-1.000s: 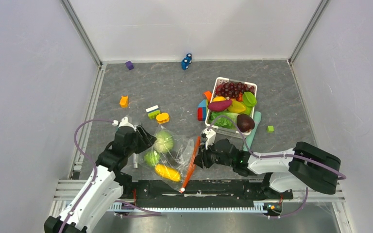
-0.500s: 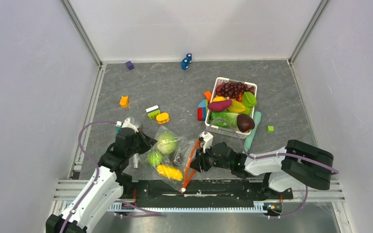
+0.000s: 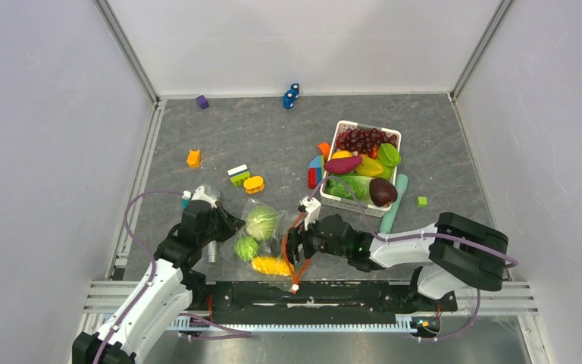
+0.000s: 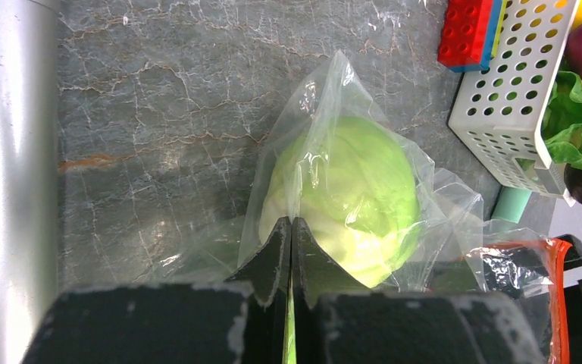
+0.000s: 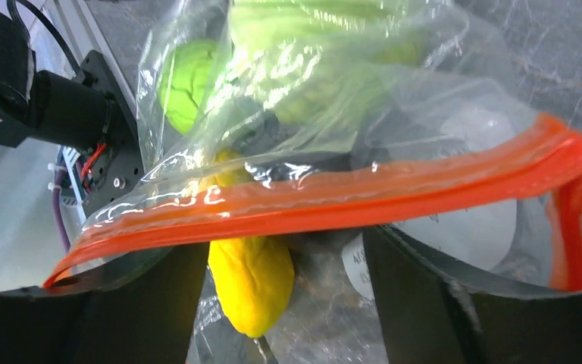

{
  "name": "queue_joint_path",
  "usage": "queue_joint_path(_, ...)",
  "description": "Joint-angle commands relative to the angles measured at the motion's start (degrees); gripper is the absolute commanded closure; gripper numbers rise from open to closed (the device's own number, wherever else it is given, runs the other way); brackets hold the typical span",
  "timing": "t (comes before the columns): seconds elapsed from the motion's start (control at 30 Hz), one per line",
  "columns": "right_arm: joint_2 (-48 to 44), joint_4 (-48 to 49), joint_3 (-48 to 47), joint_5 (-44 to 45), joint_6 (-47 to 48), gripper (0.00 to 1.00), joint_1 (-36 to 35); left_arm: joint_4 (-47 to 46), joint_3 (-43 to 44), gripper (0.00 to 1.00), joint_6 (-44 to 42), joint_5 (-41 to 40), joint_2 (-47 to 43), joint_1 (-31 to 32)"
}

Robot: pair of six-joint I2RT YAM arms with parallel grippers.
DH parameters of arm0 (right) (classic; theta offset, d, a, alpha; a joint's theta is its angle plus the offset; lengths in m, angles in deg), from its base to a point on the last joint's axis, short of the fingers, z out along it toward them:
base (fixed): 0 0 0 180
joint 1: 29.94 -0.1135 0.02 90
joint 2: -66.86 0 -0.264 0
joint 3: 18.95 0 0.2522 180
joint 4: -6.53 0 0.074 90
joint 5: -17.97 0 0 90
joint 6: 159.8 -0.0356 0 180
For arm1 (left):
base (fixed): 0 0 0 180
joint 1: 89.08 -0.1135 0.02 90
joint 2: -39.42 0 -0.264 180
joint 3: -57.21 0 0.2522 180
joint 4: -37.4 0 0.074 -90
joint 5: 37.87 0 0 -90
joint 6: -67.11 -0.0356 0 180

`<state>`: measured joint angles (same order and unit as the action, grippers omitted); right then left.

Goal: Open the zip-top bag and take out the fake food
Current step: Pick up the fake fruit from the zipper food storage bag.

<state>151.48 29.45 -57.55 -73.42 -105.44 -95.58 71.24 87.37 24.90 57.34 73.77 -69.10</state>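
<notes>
The clear zip-top bag [image 3: 269, 241] lies at the table's near edge, its orange zipper strip [image 3: 291, 254] on the right side. Inside are fake food pieces: a pale green cabbage [image 3: 261, 222], a round green fruit [image 3: 245, 247] and a yellow corn cob [image 3: 271, 265]. My left gripper [image 3: 229, 226] is shut, pinching the bag's plastic film beside the cabbage [image 4: 348, 197]. My right gripper [image 3: 292, 246] stands open at the bag's mouth. In the right wrist view the zipper strip [image 5: 348, 197] crosses in front of its spread fingers, and the corn cob [image 5: 250, 277] lies between them inside the plastic.
A white basket [image 3: 398, 138] behind the right arm holds grapes, an eggplant, a sweet potato and lettuce. A teal cylinder [image 3: 398, 196] leans on it. Red and blue blocks [image 3: 314, 174] sit to its left. Loose blocks [image 3: 238, 174] are scattered farther back. A metal rail [image 4: 7, 136] runs along the left.
My left gripper has closed on the bag's left edge. My right gripper has opened wide and moved left. The zipper strip has shifted left with it.
</notes>
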Motion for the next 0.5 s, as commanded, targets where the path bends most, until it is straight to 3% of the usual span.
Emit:
queue_joint_path(0.0, 1.51, -0.60, -4.02, 2.44, 1.54, 0.15, -0.47, 0.54, -1.11, 0.98, 0.99, 2.57, 0.59, 0.22)
queue_joint_path(0.17, 3.58, -6.19, -7.32, 5.75, 1.69, 0.02, -0.71, 0.33, -1.02, 0.98, 0.92, 2.80, 1.01, 0.22)
queue_joint_path(0.47, 8.03, -11.11, -10.68, 7.16, 2.27, 0.05, -1.04, 0.18, -1.37, 0.98, 1.07, 2.95, 0.56, 0.22)
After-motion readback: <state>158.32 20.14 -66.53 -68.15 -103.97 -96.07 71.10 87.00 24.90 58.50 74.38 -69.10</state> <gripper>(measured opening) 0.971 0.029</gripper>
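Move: The dark eggplant in the bag lies roughly 4 cm to the right gripper's left, 1 cm ahead and 4 cm lower. Also from that gripper, the yellow corn is about 6 cm left and 5 cm back, the large cabbage some 8 cm left and 7 cm ahead, and the small cabbage about 13 cm left, level with it, all lower. From the left gripper, the eggplant is some 11 cm right, 5 cm back and below. Work the right gripper deeper into the bag's mouth, under the upper orange strip, towards the dark eggplant: about 2 cm forward and 1.5 cm left, lifting a touch, then sinking to end 2 cm lower. Spread its fingers to nearly full width as they tip down some 10 degrees. Keep the left gripper shut on the bag film beside the large cabbage. ##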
